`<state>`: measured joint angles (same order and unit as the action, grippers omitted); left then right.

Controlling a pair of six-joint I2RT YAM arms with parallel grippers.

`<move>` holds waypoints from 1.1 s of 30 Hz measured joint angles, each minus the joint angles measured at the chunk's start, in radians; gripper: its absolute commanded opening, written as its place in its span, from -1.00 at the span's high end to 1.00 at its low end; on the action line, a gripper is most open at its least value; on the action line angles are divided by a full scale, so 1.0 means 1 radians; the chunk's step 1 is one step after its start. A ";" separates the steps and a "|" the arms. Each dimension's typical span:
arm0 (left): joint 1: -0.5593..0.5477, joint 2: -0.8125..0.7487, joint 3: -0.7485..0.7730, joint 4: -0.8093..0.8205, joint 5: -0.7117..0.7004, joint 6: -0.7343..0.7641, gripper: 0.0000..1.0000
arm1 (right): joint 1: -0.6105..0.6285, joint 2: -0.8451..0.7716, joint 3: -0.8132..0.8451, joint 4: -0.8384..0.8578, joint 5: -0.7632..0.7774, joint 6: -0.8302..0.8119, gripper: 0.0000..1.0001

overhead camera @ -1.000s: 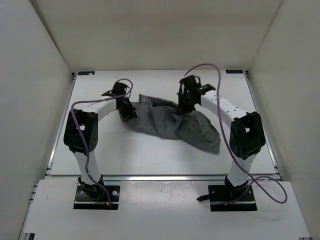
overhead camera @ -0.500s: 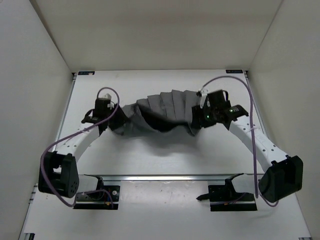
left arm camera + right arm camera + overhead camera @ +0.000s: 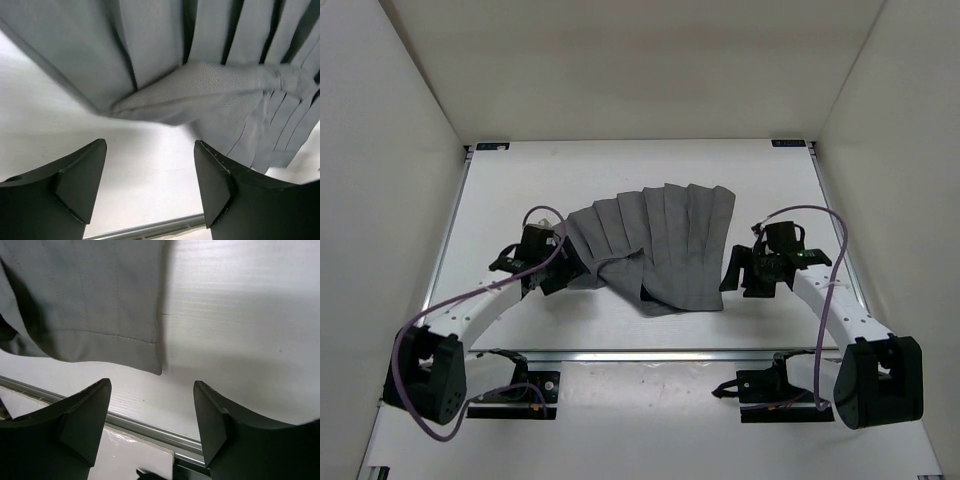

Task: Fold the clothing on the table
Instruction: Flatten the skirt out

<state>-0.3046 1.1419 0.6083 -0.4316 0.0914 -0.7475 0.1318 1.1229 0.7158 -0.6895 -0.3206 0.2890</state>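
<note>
The clothing [image 3: 655, 240], a grey pleated skirt-like garment, lies fanned out on the white table [image 3: 780, 180], with a flap of it folded over at its near left side. My left gripper [image 3: 558, 272] sits just off the garment's left edge, open and holding nothing; in the left wrist view the clothing [image 3: 200, 75] lies just beyond the gripper [image 3: 150, 175], over bare table. My right gripper [image 3: 732, 272] is open beside the garment's near right corner. The right wrist view shows the hem corner [image 3: 100, 315] just ahead of the empty gripper [image 3: 152, 412].
A metal rail [image 3: 650, 354] runs along the near table edge, close under both grippers, with the arm bases [image 3: 515, 392] on its near side. White walls enclose the left, right and back sides. Purple cables loop off both arms.
Both grippers have opened and let go of the clothing, which now lies spread flat instead of hanging stretched between them. Both arms have drawn back toward the near edge.
</note>
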 measured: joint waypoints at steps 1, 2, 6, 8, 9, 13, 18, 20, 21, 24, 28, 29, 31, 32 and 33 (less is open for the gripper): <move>-0.006 0.020 0.015 -0.003 -0.006 -0.011 -0.57 | 0.001 0.006 -0.013 0.014 -0.003 0.015 -0.27; -0.012 0.054 0.040 -0.011 -0.013 -0.022 -0.53 | 0.005 0.017 -0.027 0.027 -0.003 0.034 -0.26; -0.049 0.252 0.241 -0.074 -0.037 -0.060 -0.27 | 0.039 0.077 -0.050 0.068 0.004 0.107 -0.26; -0.077 0.327 0.326 -0.070 -0.040 -0.083 -0.33 | 0.071 0.115 -0.050 0.096 0.018 0.135 -0.26; -0.094 0.354 0.351 -0.058 -0.040 -0.101 -0.34 | 0.088 0.135 -0.048 0.106 0.024 0.147 -0.27; -0.135 0.396 0.322 -0.023 -0.024 -0.180 -0.45 | 0.137 0.199 -0.039 0.129 0.043 0.180 -0.26; -0.164 0.400 0.177 0.051 0.016 -0.291 -0.40 | 0.192 0.266 -0.012 0.151 0.079 0.196 -0.18; -0.164 0.387 0.153 0.086 0.026 -0.317 -0.35 | 0.211 0.289 0.002 0.158 0.086 0.198 0.22; -0.162 0.389 0.150 0.096 0.035 -0.324 -0.04 | 0.220 0.301 0.007 0.164 0.090 0.196 0.55; -0.153 0.421 0.135 0.130 0.060 -0.330 1.00 | 0.235 0.337 0.008 0.186 0.089 0.195 1.00; -0.108 0.432 0.111 0.204 0.137 -0.314 1.00 | 0.230 0.355 0.024 0.195 0.071 0.190 1.00; -0.086 0.448 0.119 0.212 0.162 -0.299 1.00 | 0.224 0.368 0.043 0.187 0.072 0.179 0.99; -0.034 0.520 0.213 0.166 0.193 -0.254 1.00 | 0.206 0.400 0.113 0.145 0.079 0.153 1.00; -0.003 0.588 0.312 0.126 0.215 -0.212 1.00 | 0.192 0.417 0.166 0.125 0.085 0.137 0.99; 0.029 0.661 0.425 0.099 0.227 -0.171 1.00 | 0.176 0.426 0.223 0.111 0.092 0.122 1.00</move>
<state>-0.2756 1.8034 1.0336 -0.3328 0.3180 -0.9188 0.3077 1.5486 0.9386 -0.5785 -0.2287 0.4110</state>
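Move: The skirt's crumpled near-left edge lies about 7 cm to the right of the left hand, 2 cm ahead and 5 cm below. From that hand the inner end of the folded-over flap is some 13 cm right and 6 cm ahead. The skirt's near-right corner sits about 5 cm to the right hand's left, level with it fore and aft, 6 cm below; its far-right corner is roughly 24 cm ahead and 3 cm left of that hand. The skirt's near edge gets pinched at both ends: the left hand swings forward and right over the cloth, then back and down, tipping some 15 degrees steeper, and shuts on the near-left edge, while the right sinks about 6 cm leftward onto the near-right corner and shuts. Both, keeping hold, then start forward 4 to 5 cm, the right rising slightly. ##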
